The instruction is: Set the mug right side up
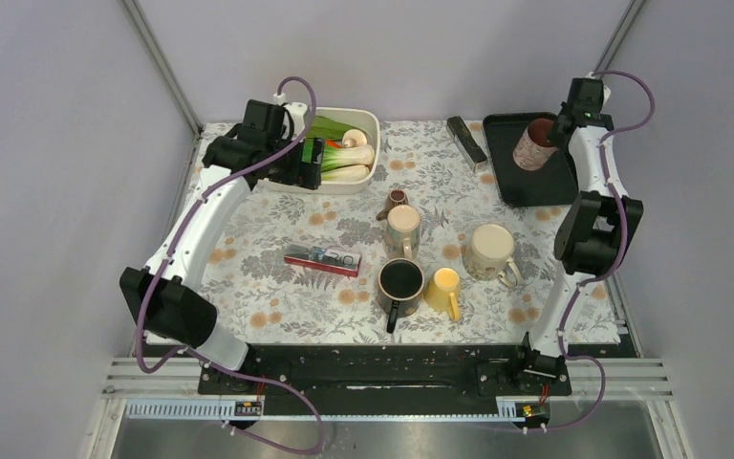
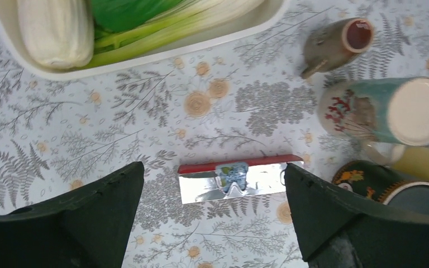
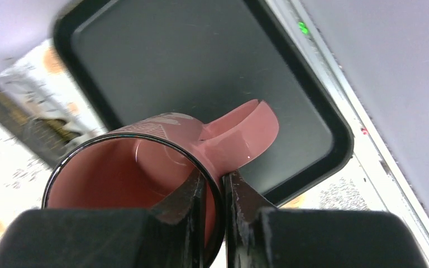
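Note:
A pink mug (image 3: 145, 167) with a dark rim hangs tilted over the black tray (image 3: 201, 61), and its mouth faces the right wrist camera. My right gripper (image 3: 215, 181) is shut on the rim beside the handle, one finger inside the mug and one outside. From above, the mug (image 1: 533, 145) shows at the back right under the right gripper (image 1: 556, 132). My left gripper (image 1: 308, 163) is open at the back left beside the white dish. It holds nothing in the left wrist view (image 2: 213, 167), high above the table.
The white dish (image 1: 368, 177) holds leeks and vegetables. Several mugs stand mid-table: a small brown one, a tall one (image 1: 403, 229), a black one (image 1: 400, 280), a yellow one (image 1: 442, 287) and a cream one (image 1: 490, 251). A red-and-silver packet (image 1: 322, 258) and a dark box (image 1: 465, 139) lie flat.

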You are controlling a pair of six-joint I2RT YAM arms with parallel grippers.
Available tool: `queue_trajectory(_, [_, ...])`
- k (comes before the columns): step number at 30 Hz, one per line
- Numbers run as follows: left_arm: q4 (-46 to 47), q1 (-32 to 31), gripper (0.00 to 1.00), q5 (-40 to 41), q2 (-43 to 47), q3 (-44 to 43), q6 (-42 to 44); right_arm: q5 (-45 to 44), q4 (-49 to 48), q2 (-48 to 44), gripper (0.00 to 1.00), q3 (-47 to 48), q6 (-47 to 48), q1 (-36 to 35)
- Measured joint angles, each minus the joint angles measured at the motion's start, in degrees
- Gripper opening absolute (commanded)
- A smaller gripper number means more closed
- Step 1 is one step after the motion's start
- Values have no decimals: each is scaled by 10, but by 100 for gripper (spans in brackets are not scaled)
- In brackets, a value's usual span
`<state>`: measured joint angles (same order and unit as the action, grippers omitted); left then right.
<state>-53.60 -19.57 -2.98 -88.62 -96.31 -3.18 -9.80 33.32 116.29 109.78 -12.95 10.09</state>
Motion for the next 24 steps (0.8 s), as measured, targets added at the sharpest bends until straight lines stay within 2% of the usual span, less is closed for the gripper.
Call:
queue_trajectory(6, [52,64,99,1,2,80,3,-3,58,115,0,112,-4,47])
queue_trajectory(14, [81,83,99,3,3,120,3,-37,110,218,0,263,-5,59])
queue_trajectory(20, [89,94,99,8,3,120,3,-58,116,257,0,289,-14,63])
queue_trajectory(24, [92,102,99,12,3,120,3,-60,116,269,6,294,-23,65])
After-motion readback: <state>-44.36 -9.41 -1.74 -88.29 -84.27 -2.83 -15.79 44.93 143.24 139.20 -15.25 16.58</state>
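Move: The tray I am taking the held pink mug to is below my right hand: its middle lies about 7 cm ahead, almost in line sideways and some 19 cm down. From that same hand, the black case lies about 18 cm to the left and 12 cm ahead, the cream mug about 16 cm to the left and 23 cm back. From my left hand, the tray's middle is roughly 59 cm to the right, 24 cm ahead and 25 cm down. With my right hand I keep pinching the pink mug's wall beside its handle, carry it to the right and down, about 9 cm each way and a little forward, and lower it towards the tray's right part. My wrist tips down some 10 degrees and turns about as much clockwise, slowing near the end. My empty left hand, still wide open, moves about 7 cm left while sinking nearly 6 cm. ##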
